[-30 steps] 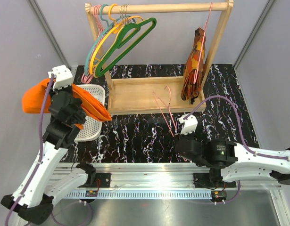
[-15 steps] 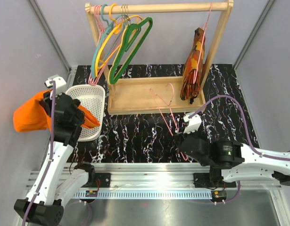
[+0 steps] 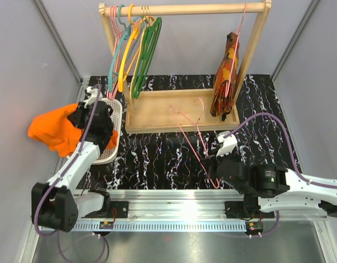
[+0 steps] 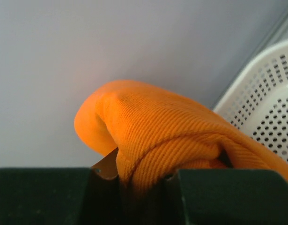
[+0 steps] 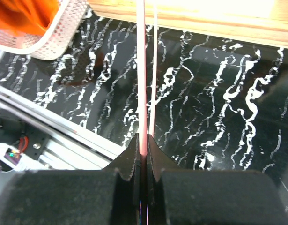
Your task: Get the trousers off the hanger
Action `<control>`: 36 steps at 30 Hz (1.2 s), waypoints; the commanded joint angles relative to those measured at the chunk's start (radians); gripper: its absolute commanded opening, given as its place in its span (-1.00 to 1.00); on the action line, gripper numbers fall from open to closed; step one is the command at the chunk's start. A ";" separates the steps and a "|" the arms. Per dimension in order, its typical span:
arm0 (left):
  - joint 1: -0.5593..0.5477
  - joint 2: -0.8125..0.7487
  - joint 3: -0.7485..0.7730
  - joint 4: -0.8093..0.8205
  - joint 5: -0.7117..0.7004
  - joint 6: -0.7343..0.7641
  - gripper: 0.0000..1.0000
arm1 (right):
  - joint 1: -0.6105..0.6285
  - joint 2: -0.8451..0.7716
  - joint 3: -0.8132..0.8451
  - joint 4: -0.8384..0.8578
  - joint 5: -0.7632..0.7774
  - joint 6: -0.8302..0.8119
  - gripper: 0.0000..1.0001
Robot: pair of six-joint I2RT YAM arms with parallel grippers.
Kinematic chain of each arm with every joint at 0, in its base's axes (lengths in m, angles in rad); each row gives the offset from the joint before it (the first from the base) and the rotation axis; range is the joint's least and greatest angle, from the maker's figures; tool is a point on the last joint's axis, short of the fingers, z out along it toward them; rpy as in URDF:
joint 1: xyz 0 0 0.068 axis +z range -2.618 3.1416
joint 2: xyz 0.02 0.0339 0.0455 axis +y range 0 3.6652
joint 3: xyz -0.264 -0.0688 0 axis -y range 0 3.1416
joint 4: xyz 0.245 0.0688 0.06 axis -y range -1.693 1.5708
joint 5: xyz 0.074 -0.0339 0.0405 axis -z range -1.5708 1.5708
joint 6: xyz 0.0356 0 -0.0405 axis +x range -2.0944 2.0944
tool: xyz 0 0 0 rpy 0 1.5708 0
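The bright orange trousers are bunched in my left gripper, which is shut on them beside the left rim of the white basket. Most of the cloth hangs outside the basket, over the table's left edge. In the left wrist view the cloth is pinched between the jaws of the left gripper. The bare pink hanger is held by my right gripper, shut on its wire. In the right wrist view the wire runs up from the right gripper.
A wooden rack stands at the back with green, yellow, teal and pink hangers on its left. A camouflage garment hangs on its right. The rack's wooden base lies behind the pink hanger. The basket shows in the right wrist view.
My left gripper has swung the trousers right and down to the basket's rim. The hangers on the rack have swung to hang straighter. The right gripper with the hanger has barely moved.
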 commanded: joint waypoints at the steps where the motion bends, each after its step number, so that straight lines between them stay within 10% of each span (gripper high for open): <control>1: 0.003 0.078 0.056 0.001 0.015 -0.062 -1.00 | -0.004 -0.023 -0.001 0.083 -0.013 -0.022 -1.00; 17: 0.001 0.489 0.470 -0.680 0.313 -0.533 -1.00 | -0.002 -0.049 0.002 0.088 0.003 -0.056 -1.00; 23: 0.001 0.515 0.475 -0.679 0.472 -0.591 -1.00 | -0.002 -0.037 0.008 0.089 -0.004 -0.058 -1.00; 36: 0.038 0.239 0.456 -0.717 0.671 -0.654 0.85 | -0.002 -0.045 0.036 0.050 -0.013 -0.058 -0.93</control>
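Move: The basket my left hand is taking the orange trousers to has its middle about 9 cm to my right, some 2 cm ahead and 22 cm below. Beyond it, the rack's wooden tray is centred roughly 48 cm right and 12 cm ahead, about 24 cm down. The coloured hangers hang some 29 cm right, 12 cm ahead and 7 cm up. For my right hand, still pinching the bare pink hanger, the basket lies about 50 cm left and 18 cm ahead, 20 cm down. Still gripping the trousers, I drive my left hand down about 14 cm into the basket's space, going forward some 8 cm at first and then right about as far, while my nearly level fingers tip over to slant steeply down. Low over the basket I spread the fingers wide, let go of the cloth and start back up a couple of centimetres. ##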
